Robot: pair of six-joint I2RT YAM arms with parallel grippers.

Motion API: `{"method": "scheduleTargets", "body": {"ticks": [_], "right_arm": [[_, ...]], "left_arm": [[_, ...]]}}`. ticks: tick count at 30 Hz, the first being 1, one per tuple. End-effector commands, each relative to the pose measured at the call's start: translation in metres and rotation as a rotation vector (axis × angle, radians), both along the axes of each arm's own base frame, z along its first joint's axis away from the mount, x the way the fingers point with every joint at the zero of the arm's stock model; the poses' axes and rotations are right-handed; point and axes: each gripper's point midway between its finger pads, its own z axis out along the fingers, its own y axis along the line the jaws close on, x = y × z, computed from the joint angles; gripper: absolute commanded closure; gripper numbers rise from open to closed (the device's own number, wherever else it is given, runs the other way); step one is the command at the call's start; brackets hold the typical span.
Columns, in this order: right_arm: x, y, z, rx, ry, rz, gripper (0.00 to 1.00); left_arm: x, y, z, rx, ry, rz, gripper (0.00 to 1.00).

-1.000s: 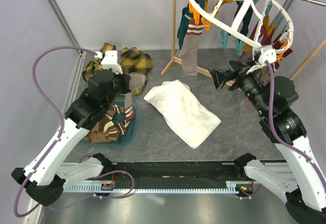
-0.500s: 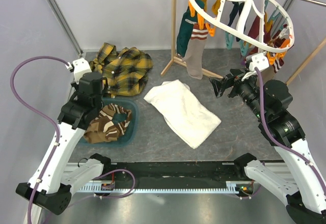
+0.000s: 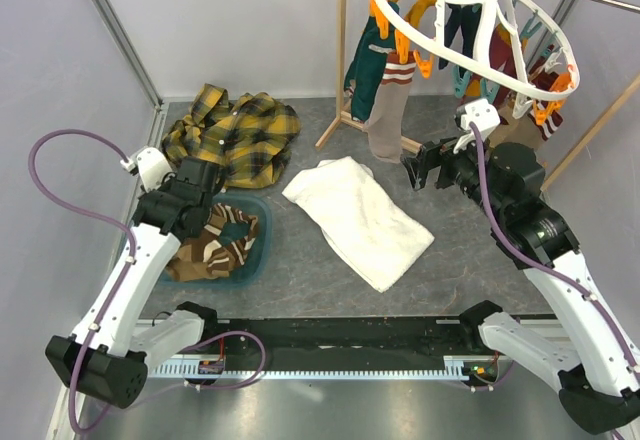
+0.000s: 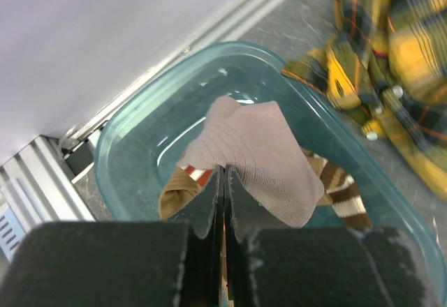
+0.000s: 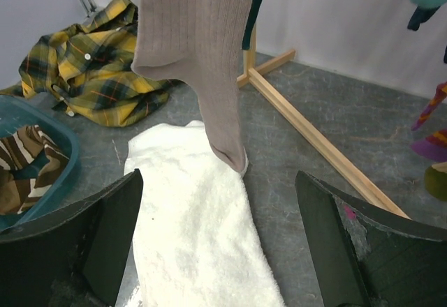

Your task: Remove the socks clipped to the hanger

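Observation:
The white ring hanger [image 3: 497, 62] hangs at the upper right with orange and teal clips. Several socks are clipped to it, among them a dark teal one [image 3: 362, 65] and a tan one with a striped cuff [image 3: 386, 110]. My right gripper [image 3: 415, 172] is open, a little right of and below that tan sock [image 5: 202, 56], which hangs ahead of the wide-apart fingers [image 5: 112, 230]. My left gripper [image 3: 205, 198] is over the teal bin [image 3: 258, 256], shut on the edge of a tan sock [image 4: 262, 157] with a red-and-white striped cuff. Brown striped socks [image 3: 215, 245] lie in the bin.
A yellow-black plaid shirt [image 3: 235, 130] lies behind the bin. A white towel [image 3: 360, 218] is spread mid-floor, below the hanging tan sock. The wooden rack frame [image 3: 342, 50] stands upright behind it, with its base bar [image 5: 314, 139] running across the floor.
My left arm has swung left and come down over the bin with the tan sock. My right gripper has moved left toward the hanging tan sock. The hanger has swayed.

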Motion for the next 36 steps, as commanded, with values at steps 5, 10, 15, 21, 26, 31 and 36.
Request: {"method": "scheduleTargets", "body": {"ticks": [5,10,15,21,26,31,36], "right_arm": [[0.001,-0.010,0.013,0.020,-0.007,-0.064,0.02],[0.002,-0.008,0.024,0.030,0.011,-0.062,0.02],[-0.002,-0.007,0.010,-0.004,0.082,-0.045,0.02],[0.001,-0.003,0.015,0.042,0.098,-0.052,0.03],[0.016,0.013,0.023,0.154,0.106,-0.045,0.04],[0.048,0.016,0.027,0.203,0.058,-0.125,0.04],[0.067,0.035,0.039,0.357,0.049,-0.200,0.07]], "left_arm": [[-0.012,-0.005,-0.045,-0.142,-0.057,0.132,0.98],[-0.044,-0.021,-0.115,-0.279,0.101,0.257,0.98],[-0.054,-0.034,-0.148,-0.348,0.190,0.326,0.96],[-0.023,-0.028,-0.084,-0.287,0.104,0.268,0.57],[-0.015,-0.022,-0.033,-0.259,0.012,0.183,0.29],[-0.022,-0.023,-0.010,-0.315,-0.095,0.144,0.12],[-0.012,-0.029,0.021,-0.348,-0.231,0.022,0.08]]}}
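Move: The grey-beige sock dangling from the left fingers goes into the bin, whose middle is about 2 cm back, 5 cm right and 18 cm below the left hand; the striped socks inside lie some 3 cm back and 9 cm right, and the plaid shirt 24 cm ahead and 14 cm right. The matching sock on the hanger has its middle roughly 11 cm ahead, 5 cm left and 7 cm above the right hand; the teal sock is 5 cm beyond it and 2 cm farther left. The held sock is taken down about 15 cm into the bin by the left hand, with some 6 cm of drawing back, as the wrist tips further down; the fingers then open wide, let go and climb back about 13 cm. The open right hand bobs nearly in place, then reaches some 5 cm forward and slightly left towards the hanging sock, rolling its left side up a little. ##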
